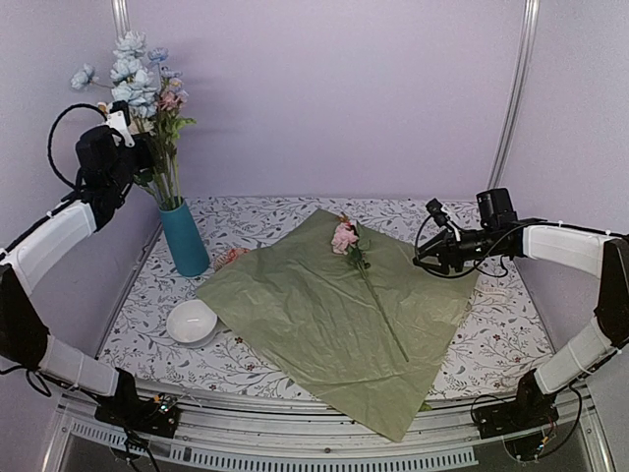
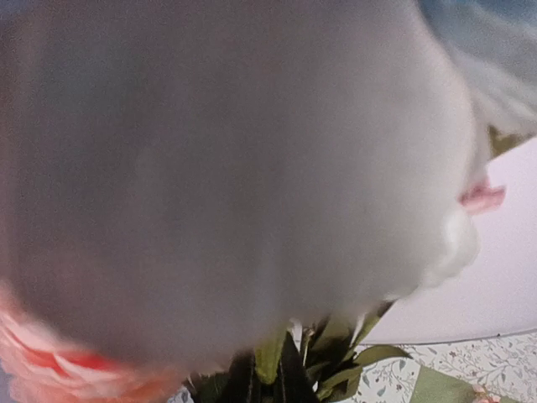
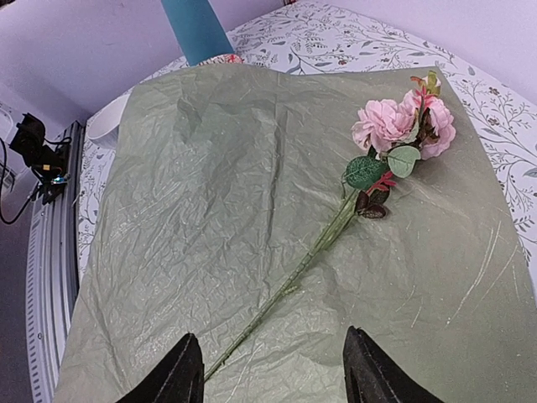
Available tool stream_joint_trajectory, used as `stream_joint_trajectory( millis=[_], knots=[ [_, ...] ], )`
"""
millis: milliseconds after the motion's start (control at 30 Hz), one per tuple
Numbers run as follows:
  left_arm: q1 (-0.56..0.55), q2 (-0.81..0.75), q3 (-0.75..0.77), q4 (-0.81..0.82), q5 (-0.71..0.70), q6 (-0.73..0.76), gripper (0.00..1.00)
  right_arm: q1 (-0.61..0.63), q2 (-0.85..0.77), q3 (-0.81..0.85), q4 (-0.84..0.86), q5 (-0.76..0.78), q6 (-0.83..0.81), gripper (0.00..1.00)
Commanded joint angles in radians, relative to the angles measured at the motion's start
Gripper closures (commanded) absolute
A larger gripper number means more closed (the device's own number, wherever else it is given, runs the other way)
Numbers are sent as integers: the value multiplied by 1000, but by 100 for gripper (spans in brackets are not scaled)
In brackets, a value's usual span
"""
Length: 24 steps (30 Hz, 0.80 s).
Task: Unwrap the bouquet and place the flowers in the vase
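Observation:
The bouquet is undone: its olive-green sheet [image 1: 324,315] lies flat on the table. One pink flower [image 1: 346,236] rests on the sheet, its stem [image 3: 319,252] running toward the near right. Several blue, cream and pink flowers [image 1: 142,74] stand in the teal vase [image 1: 185,239] at the back left. My left gripper [image 1: 126,126] is high among those blooms; its fingers are closed on a green stem and a pale flower head [image 2: 235,168] blurs its wrist view. My right gripper [image 3: 273,369] hovers open over the sheet [image 3: 210,210], near the stem's end, holding nothing.
A white bowl [image 1: 192,322] sits at the sheet's left corner. A small pinkish item [image 1: 231,258] lies between the vase and the sheet. The floral tablecloth [image 1: 491,334] shows at the right. Purple walls close the back and sides.

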Motion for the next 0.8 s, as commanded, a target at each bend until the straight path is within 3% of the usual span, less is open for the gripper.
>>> stream_joint_trajectory(
  millis=[0,267,700,767],
  knots=[
    [11,-2,-97,116,32,-55,100,-9,-11,-11,13,1,0,41],
    [11,7,-270,198,47,-102,100,-9,26,-2,4,-24,3,41],
    [11,30,-371,233,68,-128,100,-9,47,2,-4,-39,5,40],
    [11,14,-386,228,67,-137,91,-9,53,5,-11,-43,6,40]
  ],
)
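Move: The left hand, holding the blue flowers, is poised high over the vase: the vase mouth is some 16 cm below and about 2 cm to its right. On the table, 41 cm below, the red woven bowl is about 14 cm right, level with it; the white bowl is 16 cm back and 6 cm right. From the right hand the vase mouth is about 11 cm ahead, 57 cm left, 8 cm up. Keeping its pinch on the blue flowers, the left hand sinks about 13 cm towards the vase mouth, fingertips tipping slightly down. ##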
